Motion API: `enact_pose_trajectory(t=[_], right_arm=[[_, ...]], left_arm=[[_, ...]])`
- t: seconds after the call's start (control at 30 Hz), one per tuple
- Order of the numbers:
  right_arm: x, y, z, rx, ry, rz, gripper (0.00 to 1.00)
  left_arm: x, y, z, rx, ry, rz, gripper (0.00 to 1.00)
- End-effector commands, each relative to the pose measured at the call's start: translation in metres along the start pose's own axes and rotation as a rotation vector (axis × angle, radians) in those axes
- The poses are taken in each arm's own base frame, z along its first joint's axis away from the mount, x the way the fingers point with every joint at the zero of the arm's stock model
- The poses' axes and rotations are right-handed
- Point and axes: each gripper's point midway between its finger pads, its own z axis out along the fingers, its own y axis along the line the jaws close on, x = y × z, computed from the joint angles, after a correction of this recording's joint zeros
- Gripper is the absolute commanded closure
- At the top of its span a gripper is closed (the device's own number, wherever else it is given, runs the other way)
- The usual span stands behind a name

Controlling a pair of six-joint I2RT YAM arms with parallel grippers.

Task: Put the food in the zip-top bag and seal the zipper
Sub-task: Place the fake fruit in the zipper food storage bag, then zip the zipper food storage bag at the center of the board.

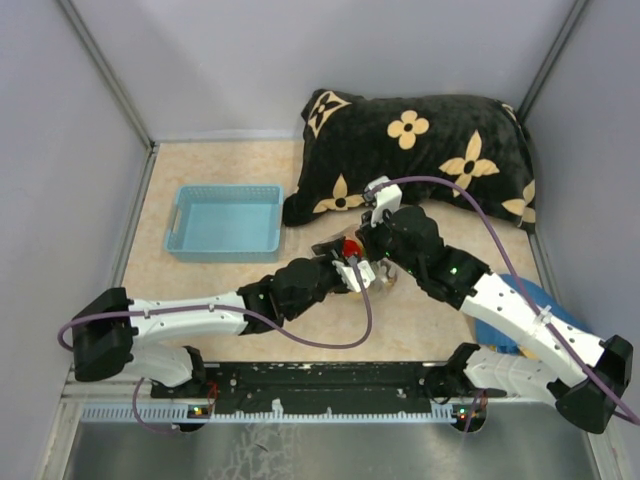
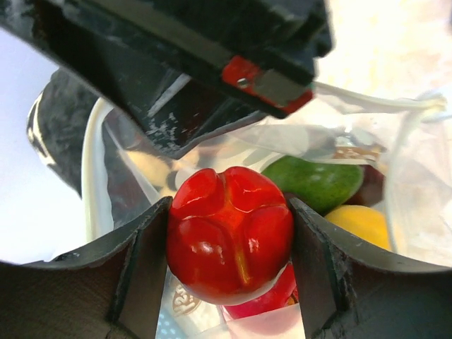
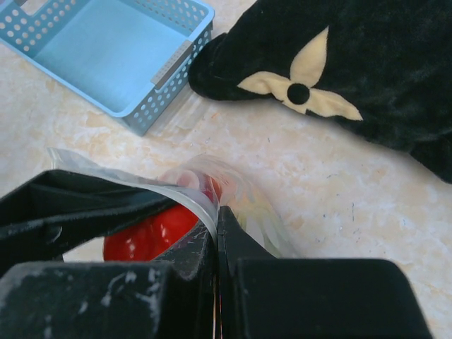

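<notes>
My left gripper (image 2: 229, 215) is opening around a glossy red toy pepper (image 2: 229, 233), one piece of the food, releasing it at the mouth of the zip-top bag (image 2: 417, 169). Inside the bag lie a green piece (image 2: 318, 180), a yellow piece (image 2: 360, 222) and another red piece (image 2: 272, 296). My right gripper (image 3: 217, 212) is shut on the bag's mouth edge, pinching the zipper (image 3: 176, 194) and holding the mouth up. From above, both grippers meet mid-table around the red pepper (image 1: 351, 248).
A light blue basket (image 1: 224, 222) stands behind the left arm. A black pillow with cream flowers (image 1: 420, 150) lies along the back right. Blue cloth (image 1: 520, 310) shows under the right arm.
</notes>
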Motion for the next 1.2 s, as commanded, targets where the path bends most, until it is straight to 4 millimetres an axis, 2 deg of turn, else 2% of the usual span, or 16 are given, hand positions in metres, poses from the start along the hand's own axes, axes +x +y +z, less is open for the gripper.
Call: enact_pose_trajectory(t=[0.0,0.17,0.33,0.53,0.77,0.93,1.17], right_arm=[[-0.054,0.007,-0.016,-0.031,-0.154,0.037,1.0],[-0.053,0.008,-0.014,-0.033,-0.152,0.037,1.0],[-0.052,0.008,-0.014,-0.034,-0.152,0.039,1.0],[-0.052,0.009,-0.013,-0.037,-0.155,0.041,1.0],[-0.053,0.011,-0.008,-0.045,-0.154,0.045,1.0],[-0.053,0.011,-0.007,-0.044,-0.155,0.046,1.0],[-0.051,0.013,-0.006,-0.05,-0.153,0.048,1.0]], left_arm=[[-0.006,0.03,0.001,-0.162,0.013,-0.021,0.3],[-0.005,0.036,-0.001,-0.194,0.016,-0.031,0.21],[-0.01,0.04,-0.007,-0.194,0.009,-0.078,0.17],[-0.028,0.04,-0.025,-0.121,-0.03,-0.187,0.1],[-0.039,0.041,-0.046,-0.055,0.005,-0.323,0.09],[-0.026,0.047,-0.059,-0.085,0.078,-0.383,0.08],[-0.002,0.049,-0.059,-0.015,0.202,-0.5,0.09]])
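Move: The red fruit is in the left fingers at the mouth of the food storage bag. The fruit already inside lies nearly straight below that hand, about 12 cm down and 1 cm to the right. The rim pinched by the right fingers is roughly 5 cm right, 2 cm forward. The empty blue basket sits some 33 cm left and 14 cm forward. From the right hand, the fruit pile is about 3 cm back, 3 cm left, 15 cm down. Open the left gripper from part-open to nearly wide and let go of the red fruit into the bag, easing a little forward and left as the fingers spread. Then lift about 5 cm, drawing back slightly and carrying on left, away from the pile, tipping the fingers down some 20 degrees. Keep the right fingers shut on the rim and that hand still. ##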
